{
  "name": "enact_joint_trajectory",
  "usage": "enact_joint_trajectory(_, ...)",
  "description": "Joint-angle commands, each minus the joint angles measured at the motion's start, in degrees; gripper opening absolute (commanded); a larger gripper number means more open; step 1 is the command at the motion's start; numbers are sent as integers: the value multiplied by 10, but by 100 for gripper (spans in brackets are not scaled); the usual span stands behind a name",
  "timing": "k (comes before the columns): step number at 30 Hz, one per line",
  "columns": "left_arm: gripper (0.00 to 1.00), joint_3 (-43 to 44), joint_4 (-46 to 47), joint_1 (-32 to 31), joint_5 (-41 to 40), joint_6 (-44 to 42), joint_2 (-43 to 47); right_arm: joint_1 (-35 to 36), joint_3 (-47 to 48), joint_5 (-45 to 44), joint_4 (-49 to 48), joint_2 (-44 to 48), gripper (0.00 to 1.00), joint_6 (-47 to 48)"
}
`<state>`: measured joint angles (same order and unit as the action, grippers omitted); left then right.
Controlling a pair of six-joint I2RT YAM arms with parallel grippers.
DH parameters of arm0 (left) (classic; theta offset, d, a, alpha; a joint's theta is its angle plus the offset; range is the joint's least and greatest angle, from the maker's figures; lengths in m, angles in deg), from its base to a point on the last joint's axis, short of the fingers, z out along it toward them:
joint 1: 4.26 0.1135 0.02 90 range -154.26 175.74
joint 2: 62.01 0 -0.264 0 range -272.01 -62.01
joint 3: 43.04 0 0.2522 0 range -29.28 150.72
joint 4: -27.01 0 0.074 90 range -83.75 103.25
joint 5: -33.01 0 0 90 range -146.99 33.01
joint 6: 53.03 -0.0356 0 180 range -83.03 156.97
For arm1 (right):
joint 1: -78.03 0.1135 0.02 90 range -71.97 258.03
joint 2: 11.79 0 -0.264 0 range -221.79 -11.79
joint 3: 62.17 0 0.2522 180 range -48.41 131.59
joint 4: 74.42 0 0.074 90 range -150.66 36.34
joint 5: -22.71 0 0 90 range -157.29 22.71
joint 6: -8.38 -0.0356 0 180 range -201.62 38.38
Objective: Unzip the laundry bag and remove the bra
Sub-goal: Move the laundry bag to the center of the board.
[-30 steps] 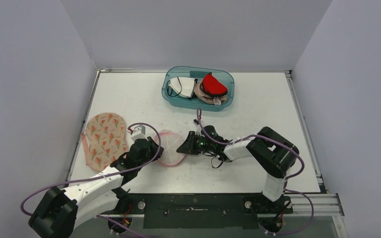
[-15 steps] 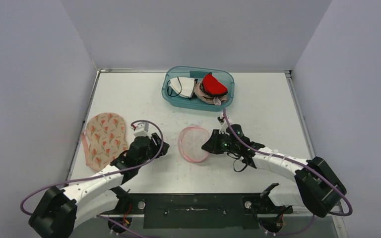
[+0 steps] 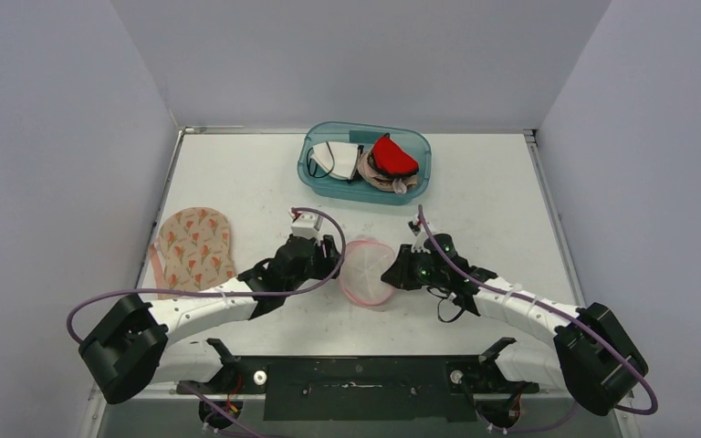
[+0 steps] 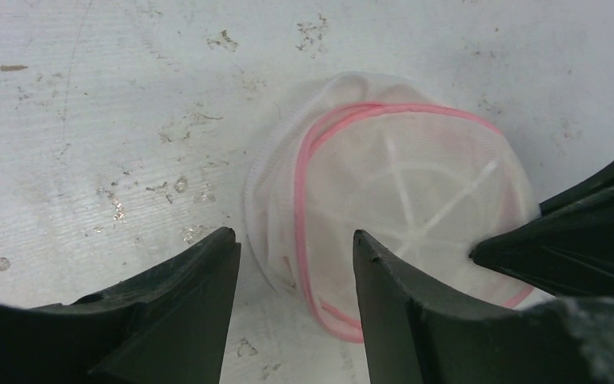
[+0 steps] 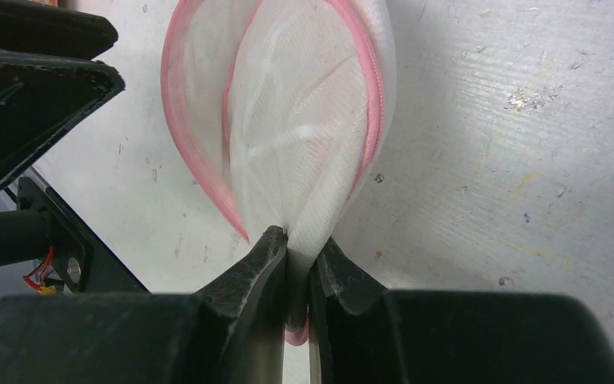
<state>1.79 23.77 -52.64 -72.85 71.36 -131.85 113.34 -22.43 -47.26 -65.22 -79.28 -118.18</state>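
The laundry bag [image 3: 365, 272], white mesh with pink trim, stands on edge at the table's middle. My right gripper [image 3: 392, 272] is shut on its right rim; in the right wrist view the fingers [image 5: 300, 238] pinch the mesh [image 5: 288, 96] tightly. My left gripper [image 3: 331, 260] is open just left of the bag. Seen from the left wrist, its fingertips [image 4: 294, 236] straddle the bag's [image 4: 416, 200] near pink edge without touching it. A floral-patterned bra [image 3: 193, 254] lies flat on the table at the left, outside the bag.
A teal bin [image 3: 315, 178] at the back centre holds several garments, among them a red one [image 3: 392, 155] and a white one [image 3: 336, 160]. Grey walls close in the table on three sides. The arms' bases sit along the near edge.
My left gripper let go of the bag, opened, and swung right to come up beside it again. The right gripper carried the bag a short way right and tipped it on edge.
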Motion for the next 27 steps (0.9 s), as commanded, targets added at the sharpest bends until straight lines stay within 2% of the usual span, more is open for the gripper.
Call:
enact_joint_trajectory(1, 51, 16, 16, -2, -24, -29, -28, -6, -4, -2, 8, 12, 5, 20)
enact_joint_trajectory(8, 44, 28, 19, -2, -5, -31, -89, -10, -3, 7, 9, 24, 5, 18)
enact_joint_trajectory(10, 34, 28, 18, -1, -8, -24, -99, -11, -2, 11, 12, 31, 5, 19)
enact_joint_trajectory(12, 14, 28, 8, 3, -22, -14, -104, -11, 0, 15, 15, 46, 5, 24)
enact_joint_trajectory(14, 6, 24, 0, 10, -33, -2, -106, -14, 1, 19, 20, 66, 5, 30)
enact_joint_trajectory(17, 0, 16, -3, 24, -35, 9, -107, -18, 2, 33, 19, 97, 5, 34)
enact_joint_trajectory(22, 0, 4, 22, 30, -8, 18, -108, -29, -16, 97, -41, 126, 5, 8)
enact_joint_trajectory(27, 0, -12, 64, 30, 23, 27, -90, -51, -36, 198, -128, 115, 5, -40)
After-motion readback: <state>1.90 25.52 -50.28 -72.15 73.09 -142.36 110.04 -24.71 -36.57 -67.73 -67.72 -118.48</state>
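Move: The laundry bag's middle lies about 7 cm to the right of the open left hand, roughly level with it in reach and some 7 cm below; its near rim is almost straight under the fingers. The right hand already pinches the bag's right side, the middle lying about 5 cm to its left, 2 cm ahead and 3 cm down. The teal basket stands some 25 cm ahead of the left hand and 7 cm right, about 8 cm lower. Straight down about 6 cm goes the left hand onto the bag's left rim, its fingers shutting on the pink zipper edge as it arrives, then keeping hold with only a small shift. The right hand keeps its pinch and waits, then rises some 6 cm and eases slightly back, its left side tilting up about 10 degrees. ##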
